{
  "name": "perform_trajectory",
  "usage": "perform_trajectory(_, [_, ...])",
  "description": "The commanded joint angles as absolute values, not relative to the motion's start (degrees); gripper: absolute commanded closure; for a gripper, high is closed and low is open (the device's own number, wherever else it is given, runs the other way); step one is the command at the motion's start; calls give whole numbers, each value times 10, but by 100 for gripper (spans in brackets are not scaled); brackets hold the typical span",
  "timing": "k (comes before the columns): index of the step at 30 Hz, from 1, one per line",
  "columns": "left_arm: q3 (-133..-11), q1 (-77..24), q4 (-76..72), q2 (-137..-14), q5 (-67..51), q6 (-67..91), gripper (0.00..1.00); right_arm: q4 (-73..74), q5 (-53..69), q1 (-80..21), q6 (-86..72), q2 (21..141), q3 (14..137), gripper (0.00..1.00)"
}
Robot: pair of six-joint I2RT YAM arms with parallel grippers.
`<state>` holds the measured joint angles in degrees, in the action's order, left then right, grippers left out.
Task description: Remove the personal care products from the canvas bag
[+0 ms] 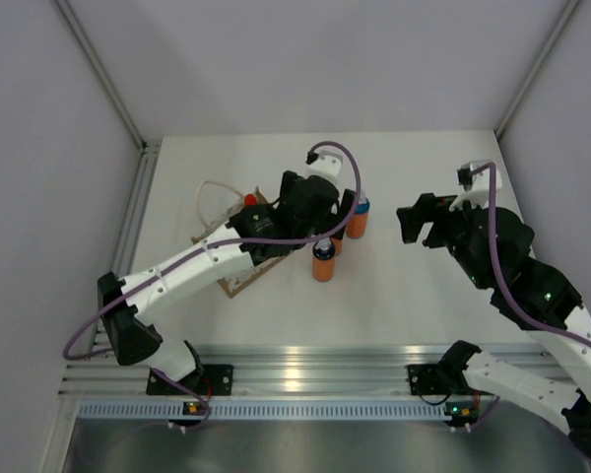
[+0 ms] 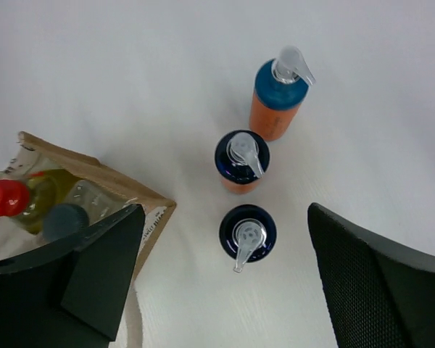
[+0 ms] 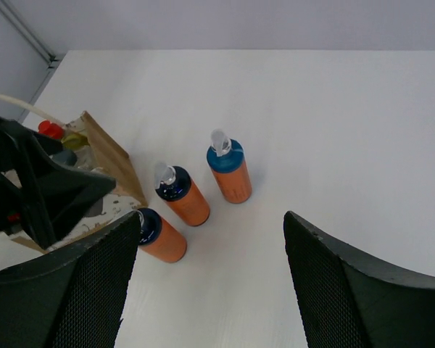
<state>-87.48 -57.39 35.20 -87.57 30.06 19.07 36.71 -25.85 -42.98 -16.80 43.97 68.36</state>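
Three orange personal care products stand in a row on the white table: a near one (image 2: pixel 247 232), a middle one (image 2: pixel 241 161) and a far one with a lighter blue cap (image 2: pixel 277 101). My left gripper (image 2: pixel 232 290) hangs open above the near bottle (image 1: pixel 323 262), not touching it. The canvas bag (image 2: pixel 94 181) sits at the left. In it lie a yellow bottle with a red cap (image 2: pixel 7 197) and a pale bottle with a dark cap (image 2: pixel 64 220). My right gripper (image 1: pixel 424 232) is open and empty, to the right of the bottles (image 3: pixel 230 170).
The bag's white loop handle (image 1: pixel 212 197) lies to the left of the bag (image 1: pixel 238 281). The left arm (image 1: pixel 187 266) crosses over most of the bag. Grey walls enclose the table at the back and sides, and a metal rail (image 1: pixel 295 379) runs along the near edge.
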Motion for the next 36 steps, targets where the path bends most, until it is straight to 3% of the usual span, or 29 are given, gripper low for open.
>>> perform_trajectory(1, [-950, -553, 413, -865, 372, 203, 2, 375, -264, -424, -171, 443, 700, 23])
perform_trajectory(8, [-975, -455, 482, -847, 346, 251, 2, 375, -261, -424, -170, 449, 706, 23])
perform_trajectory(11, [-965, -364, 497, -832, 273, 248, 2, 375, -260, -424, -170, 449, 704, 23])
perform_trajectory(17, [-927, -286, 502, -836, 180, 182, 3, 375, -259, -424, -169, 456, 703, 23])
perform_trajectory(28, [-911, -244, 526, -900, 129, 133, 16, 375, -254, -424, -167, 466, 705, 23])
perform_trajectory(36, [-938, -244, 526, -933, 109, 118, 32, 375, -253, -424, -165, 468, 708, 23])
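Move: Inside the canvas bag, the red-capped bottle's middle lies about 17 cm to the left hand's left, 9 cm ahead and 14 cm below. The clear bottle beside it is 4 cm farther right and 3 cm nearer. The near orange bottle, already freed, stands about 2 cm back of the hand and 1 cm right; the middle orange bottle is 4 cm ahead, 3 cm right. From the idle right hand, the red-capped bottle is roughly 36 cm left, 14 cm ahead and 23 cm below. Climbing clear of the just-placed orange bottle by some 5 cm, the empty left hand swings about 18 cm left and 8 cm forward to above the bag, then sinks about 11 cm from its highest point towards the red-capped bottle. The wrist turns counter-clockwise and tips down some 20 degrees, while the wide-open fingers close partway, staying apart on either side of the red cap. ##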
